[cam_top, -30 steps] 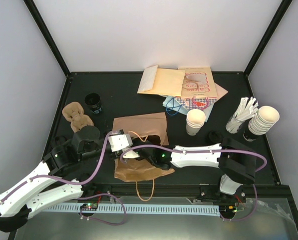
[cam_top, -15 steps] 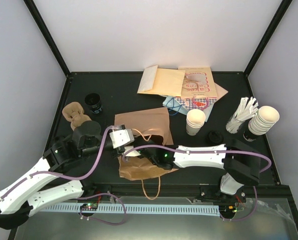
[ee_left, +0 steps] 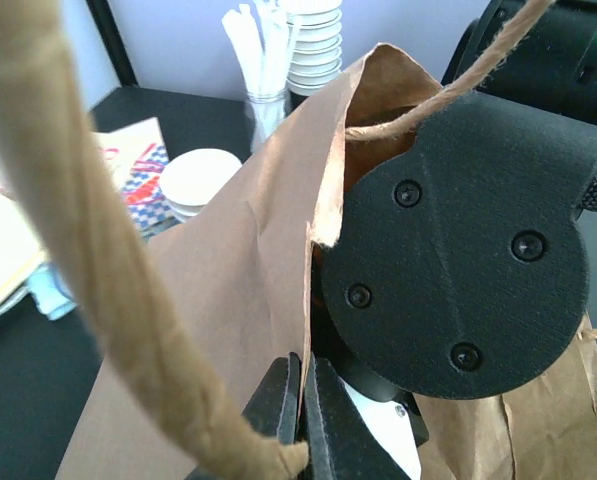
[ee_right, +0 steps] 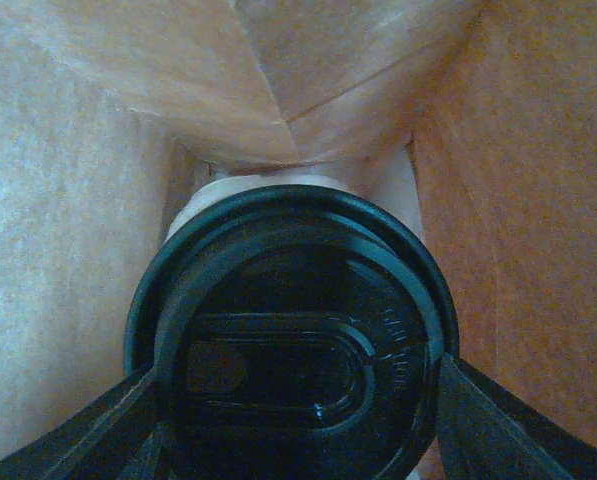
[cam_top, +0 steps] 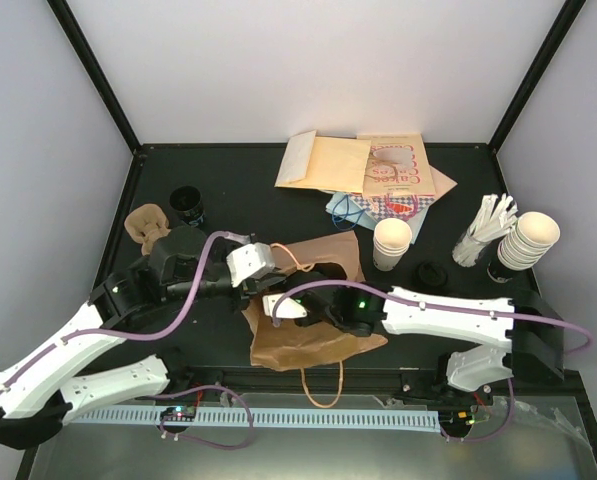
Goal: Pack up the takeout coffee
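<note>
A brown paper bag (cam_top: 313, 345) with twine handles lies on the black table. My left gripper (ee_left: 304, 400) is shut on the edge of the bag's mouth (ee_left: 323, 200) and holds it up. The right arm (cam_top: 433, 310) reaches into that mouth from the right, and its fingers are hidden in the top view. In the right wrist view, my right gripper (ee_right: 298, 400) is deep inside the bag. Its fingers (ee_right: 498, 425) press both sides of the takeout coffee (ee_right: 298, 345), a cream cup with a black lid. The bag's walls close in around the cup.
A short stack of cream cups (cam_top: 392, 243) and a loose black lid (cam_top: 433, 272) stand right of the bag. At the far right are a taller cup stack (cam_top: 530, 240) and a glass of stirrers (cam_top: 483, 228). Flat paper bags (cam_top: 358, 165) lie at the back. A black cup (cam_top: 187, 205) and pulp carrier (cam_top: 148, 222) are on the left.
Both arms and the bag have shifted right. The bag's mouth is lifted higher, and the right arm is drawn back to the right.
</note>
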### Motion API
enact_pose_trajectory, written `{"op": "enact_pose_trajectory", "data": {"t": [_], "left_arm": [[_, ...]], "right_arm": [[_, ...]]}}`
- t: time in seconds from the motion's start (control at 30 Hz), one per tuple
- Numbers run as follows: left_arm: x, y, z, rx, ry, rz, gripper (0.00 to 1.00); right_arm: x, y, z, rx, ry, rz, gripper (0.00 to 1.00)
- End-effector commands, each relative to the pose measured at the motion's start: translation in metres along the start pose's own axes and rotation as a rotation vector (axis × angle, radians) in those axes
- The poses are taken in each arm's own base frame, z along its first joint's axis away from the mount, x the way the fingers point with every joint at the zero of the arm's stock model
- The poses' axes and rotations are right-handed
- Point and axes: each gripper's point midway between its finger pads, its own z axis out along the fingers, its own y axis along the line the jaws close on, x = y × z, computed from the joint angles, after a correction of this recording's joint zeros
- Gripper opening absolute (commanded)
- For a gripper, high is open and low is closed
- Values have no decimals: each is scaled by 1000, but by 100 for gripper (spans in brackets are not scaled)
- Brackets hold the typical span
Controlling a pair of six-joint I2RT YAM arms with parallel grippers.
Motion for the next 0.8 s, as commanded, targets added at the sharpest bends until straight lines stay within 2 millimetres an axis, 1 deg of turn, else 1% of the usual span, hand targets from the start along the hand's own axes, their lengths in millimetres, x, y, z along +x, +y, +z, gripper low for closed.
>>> {"op": "enact_pose_trajectory", "data": {"t": [0.0,0.17,0.37,0.5,0.57,0.77], "left_arm": [[-31,-20,-4,135,-53,-91,2],[-37,-23,9,207,14,-186,2],[-32,-16,26,255,113,-315,2],[-27,-6,32,302,171,-449,2],[-24,0,34,326,192,-502,2],[-13,20,40,299,229,-562,2]], "right_arm": [[17,29,-27,-193,42,70,47],[22,45,-47,-323,68,90,47],[19,64,-65,-467,60,107,47],[14,74,-68,-540,36,133,47],[12,76,-69,-562,22,147,48],[18,85,-64,-624,46,157,47]]}}
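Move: My right hand, holding the lidded coffee cup inside the tilted paper bag, has the bag's floor about 7 cm ahead, 3 cm right and 10 cm down. From that hand the paper cup stack stands some 14 cm ahead and 21 cm right, and the loose black lid some 7 cm ahead and 31 cm right. My left hand has the bag's rim; from it the held cup lies roughly 4 cm ahead, 7 cm right and 15 cm below. I swing bag and cup upright together. My right hand, still gripping the cup, draws back about 8 cm and 5 cm right, tipping some 30 degrees so its fingers point almost straight down into the bag. My left hand keeps pinching the rim, carries it about 4 cm right first, then forward and slightly down, rolling with the bag by about 35 degrees. ##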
